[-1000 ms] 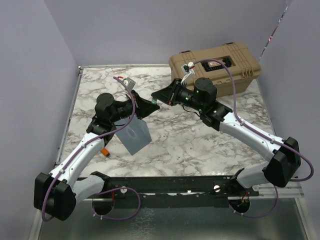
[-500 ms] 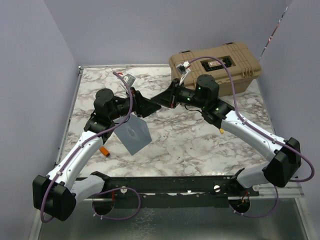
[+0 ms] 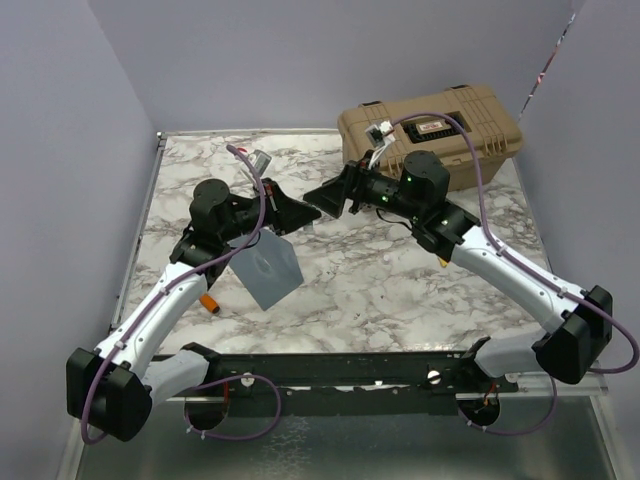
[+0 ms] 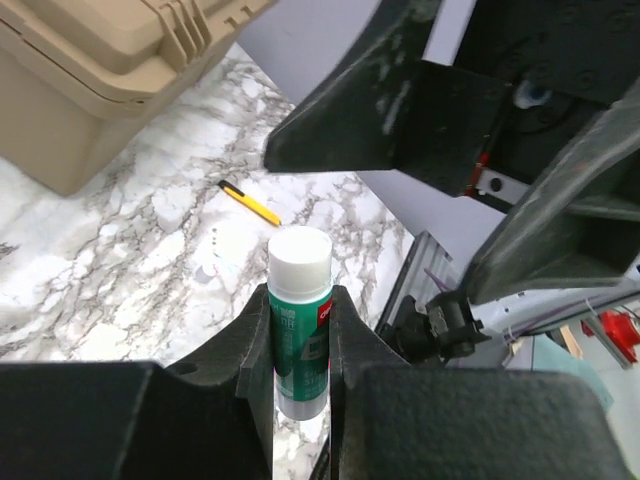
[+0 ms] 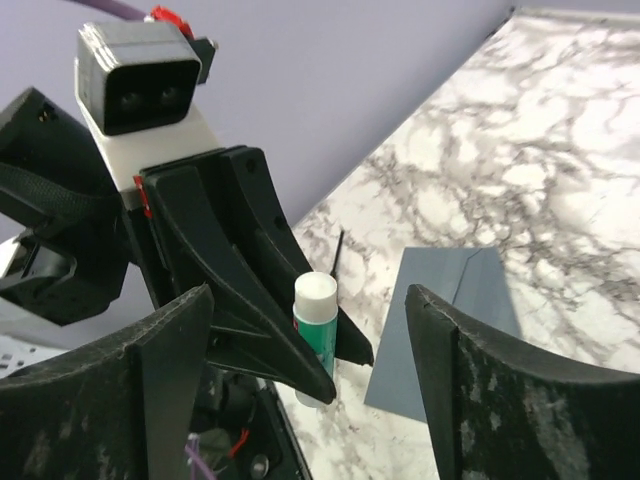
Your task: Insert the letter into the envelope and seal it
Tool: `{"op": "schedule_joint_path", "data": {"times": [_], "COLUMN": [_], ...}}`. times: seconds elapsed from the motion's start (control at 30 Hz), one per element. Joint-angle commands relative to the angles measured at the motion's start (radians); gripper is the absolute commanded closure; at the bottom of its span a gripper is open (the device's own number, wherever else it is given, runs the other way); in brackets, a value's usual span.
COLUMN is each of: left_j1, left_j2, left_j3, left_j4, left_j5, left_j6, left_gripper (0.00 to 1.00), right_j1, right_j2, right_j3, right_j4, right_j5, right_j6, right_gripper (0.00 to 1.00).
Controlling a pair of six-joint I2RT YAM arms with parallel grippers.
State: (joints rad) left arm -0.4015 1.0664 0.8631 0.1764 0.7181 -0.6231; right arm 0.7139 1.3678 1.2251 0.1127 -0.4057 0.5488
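Observation:
The slate blue-grey envelope [image 3: 268, 268] lies flat on the marble table below the left wrist, and shows again in the right wrist view [image 5: 450, 320]. The letter is out of view. My left gripper [image 3: 303, 212] [image 4: 299, 300] is shut on a green glue stick [image 4: 300, 330] with a white end, held off the table. My right gripper [image 3: 326, 196] [image 5: 305, 300] faces it nose to nose. Its fingers stand open on either side of the glue stick [image 5: 315, 335] without touching it.
A tan hard case [image 3: 430, 135] [image 4: 90, 60] stands at the back right. A small orange item [image 3: 210, 302] lies left of the envelope. A yellow and black tool [image 4: 250, 203] lies on the marble under the right arm.
My right gripper has opened off the glue stick and drawn back slightly to the right. My left gripper opened briefly, then shut on the stick.

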Motion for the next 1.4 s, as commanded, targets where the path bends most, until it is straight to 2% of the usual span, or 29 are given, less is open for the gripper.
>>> {"op": "schedule_joint_path", "data": {"times": [0.0,0.17,0.23,0.33,0.43,0.53,0.67,0.73,0.97,1.2,1.37], "left_j1": [0.001,0.001,0.001,0.001,0.001,0.001,0.001,0.002,0.002,0.002,0.003], "left_j2": [-0.009,-0.023,-0.026,-0.021,-0.016,-0.016,-0.025,-0.038,-0.047,-0.052,-0.051], "left_j3": [-0.016,-0.011,-0.004,0.008,0.028,0.037,0.047,0.043,0.053,0.046,0.048], "left_j4": [0.059,0.112,0.144,0.215,0.230,0.226,0.158,0.151,0.155,0.180,0.189], "left_j5": [-0.114,-0.269,-0.325,-0.326,-0.344,-0.389,-0.431,-0.454,-0.460,-0.442,-0.408], "left_j6": [-0.014,-0.084,-0.155,-0.212,-0.246,-0.301,-0.322,-0.329,-0.345,-0.362,-0.380], "left_gripper": [1.00,1.00,1.00,1.00,1.00,1.00,1.00,1.00,1.00,1.00,1.00], "right_j1": [0.005,0.005,0.007,0.007,0.006,0.006,0.008,0.008,0.008,0.008,0.008], "right_j2": [-0.064,-0.115,-0.101,-0.061,-0.037,-0.012,0.076,0.101,0.134,0.102,0.116], "right_j3": [-0.039,-0.186,-0.204,-0.150,-0.115,-0.091,0.032,0.060,0.089,0.044,0.054], "right_j4": [-0.013,0.160,0.181,0.131,0.161,0.193,0.083,0.075,0.078,0.172,0.209], "right_j5": [0.142,0.047,0.013,-0.033,-0.077,-0.077,-0.086,-0.104,-0.157,-0.147,-0.144], "right_j6": [-0.043,-0.108,-0.146,-0.162,-0.123,-0.093,-0.109,-0.104,-0.067,0.000,0.032], "right_gripper": [0.18,0.18,0.21,0.25,0.29,0.35,0.46,0.47,0.57,0.62,0.61]}}
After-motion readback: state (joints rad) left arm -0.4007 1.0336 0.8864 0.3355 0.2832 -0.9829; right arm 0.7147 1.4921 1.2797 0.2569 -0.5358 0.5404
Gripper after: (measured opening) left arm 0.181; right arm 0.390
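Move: The left fingers still hold the glue stick cap-up, its middle about 1 cm above their hand point. From the open right fingers the stick is about 5 cm left, 2 cm farther out and 4 cm lower. The envelope lies on the table about 12 cm left of the left hand, level with it in reach and 28 cm below. The screwdriver is some 27 cm left of that hand, 9 cm back and 29 cm down. Keeping its pinch on the glue stick, the left hand lifts it about 7 cm and carries it 5 cm forward and slightly left, turning some 25 degrees counter-clockwise with its fingertips tipping up. The right hand, free of the stick, backs off right and dips, then returns up and left to end 3 cm farther left, by the stick's lower end, its fingers about half closed; contact there can't be made out. ##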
